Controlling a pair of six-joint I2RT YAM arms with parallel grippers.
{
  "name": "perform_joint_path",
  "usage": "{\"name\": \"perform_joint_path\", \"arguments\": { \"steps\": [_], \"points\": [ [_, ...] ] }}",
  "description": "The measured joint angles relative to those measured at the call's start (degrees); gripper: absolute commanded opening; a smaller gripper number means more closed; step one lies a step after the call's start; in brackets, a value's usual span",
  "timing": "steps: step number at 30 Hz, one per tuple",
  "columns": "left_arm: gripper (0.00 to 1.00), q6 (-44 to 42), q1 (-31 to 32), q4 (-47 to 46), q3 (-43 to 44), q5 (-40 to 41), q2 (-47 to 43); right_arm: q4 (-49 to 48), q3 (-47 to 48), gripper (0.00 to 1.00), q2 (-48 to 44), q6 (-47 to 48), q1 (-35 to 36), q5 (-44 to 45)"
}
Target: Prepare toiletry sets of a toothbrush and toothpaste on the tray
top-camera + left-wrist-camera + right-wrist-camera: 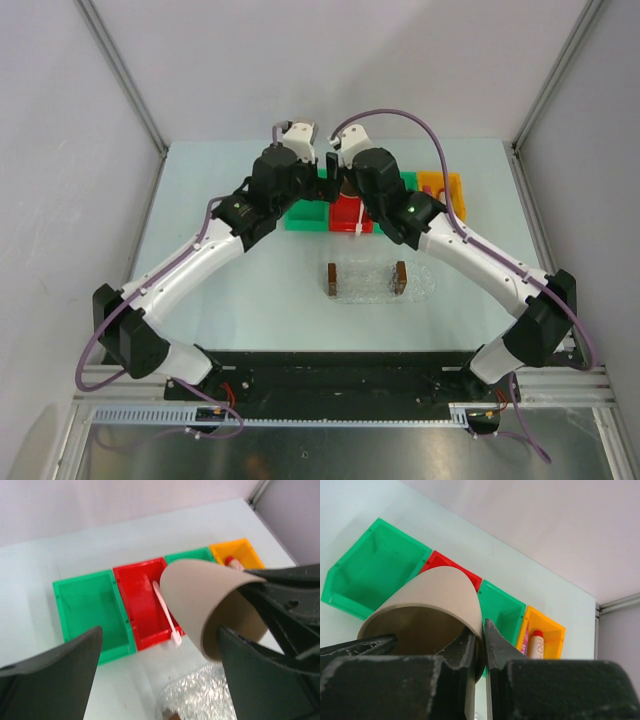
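A white toothbrush (165, 611) lies slanted in the red bin (140, 605), its head sticking out over the near edge. The pink toothpaste (525, 639) stands against the left wall of the yellow bin (550, 630). The clear bumpy tray (365, 287), with a brown handle at each end, sits in front of the bins and holds nothing. My right gripper (480, 630) is shut on the rim of a beige cup (430, 595), one finger inside and one outside, holding it tilted above the bins. My left gripper (159, 632) hangs open beside the cup, holding nothing.
A row of bins runs along the back: green (87, 607), red, a second green bin (502, 610), then yellow. A pale bottle with a red cap (536, 645) lies in the yellow bin. Both arms meet above the bins, behind the tray.
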State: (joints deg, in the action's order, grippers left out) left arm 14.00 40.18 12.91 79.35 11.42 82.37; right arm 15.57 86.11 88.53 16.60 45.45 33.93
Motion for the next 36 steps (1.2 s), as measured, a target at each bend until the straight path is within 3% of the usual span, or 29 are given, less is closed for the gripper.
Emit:
{"name": "perform_joint_path", "arguments": {
  "steps": [7, 20, 28, 36],
  "points": [
    [1.0, -3.9, -1.0, -0.3, -1.1, -5.0, -1.0, 3.1, 0.0, 0.0, -0.9, -0.5, -2.5, -5.2],
    [1.0, -16.6, -0.4, -1.4, -4.6, -25.3, -11.2, 11.6, -2.9, 0.0, -6.3, -3.1, -18.8, -12.8],
    [1.0, -28.7, -1.1, 0.3, -8.4, -22.8, -11.5, 25.2, -2.8, 0.0, -11.7, -3.0, -25.5, -24.3],
    [1.0, -33.5, -2.8, 1.9, -12.2, -20.6, -11.5, 39.5, -2.8, 0.0, -10.3, -1.9, -32.6, -34.5]
  ]
}}
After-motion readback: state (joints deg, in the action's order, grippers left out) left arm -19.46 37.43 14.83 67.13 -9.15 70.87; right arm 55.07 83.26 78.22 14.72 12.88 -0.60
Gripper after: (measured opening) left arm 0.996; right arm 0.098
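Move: The right hand already holds the cup alone by its rim. From it the middle of the tray lies about 8 cm back, 8 cm right and some 29 cm below. At bin height, about 27 cm down, the orange bin with the toothpastes is 15 cm ahead and 25 cm right, the nearer green bin 15 cm ahead and 14 cm right, and the red bin 15 cm ahead and 3 cm right. From the open left hand the tray is 6 cm back, 12 cm right and 29 cm below. The right hand keeps its pinch on the cup rim and swings the cup about 18 cm to the right, away from the left hand, then increasingly back and down (some 6 and 8 cm) towards the space above the tray's right end, its fingers tipping down about 35 degrees, mostly late on. The left hand, already wide open, draws back about 7 cm and rises 5 cm so its finger comes clear of the cup, then sinks about 7 cm while its fingers stay open, the wrist turning clockwise and rolling its left side up. ##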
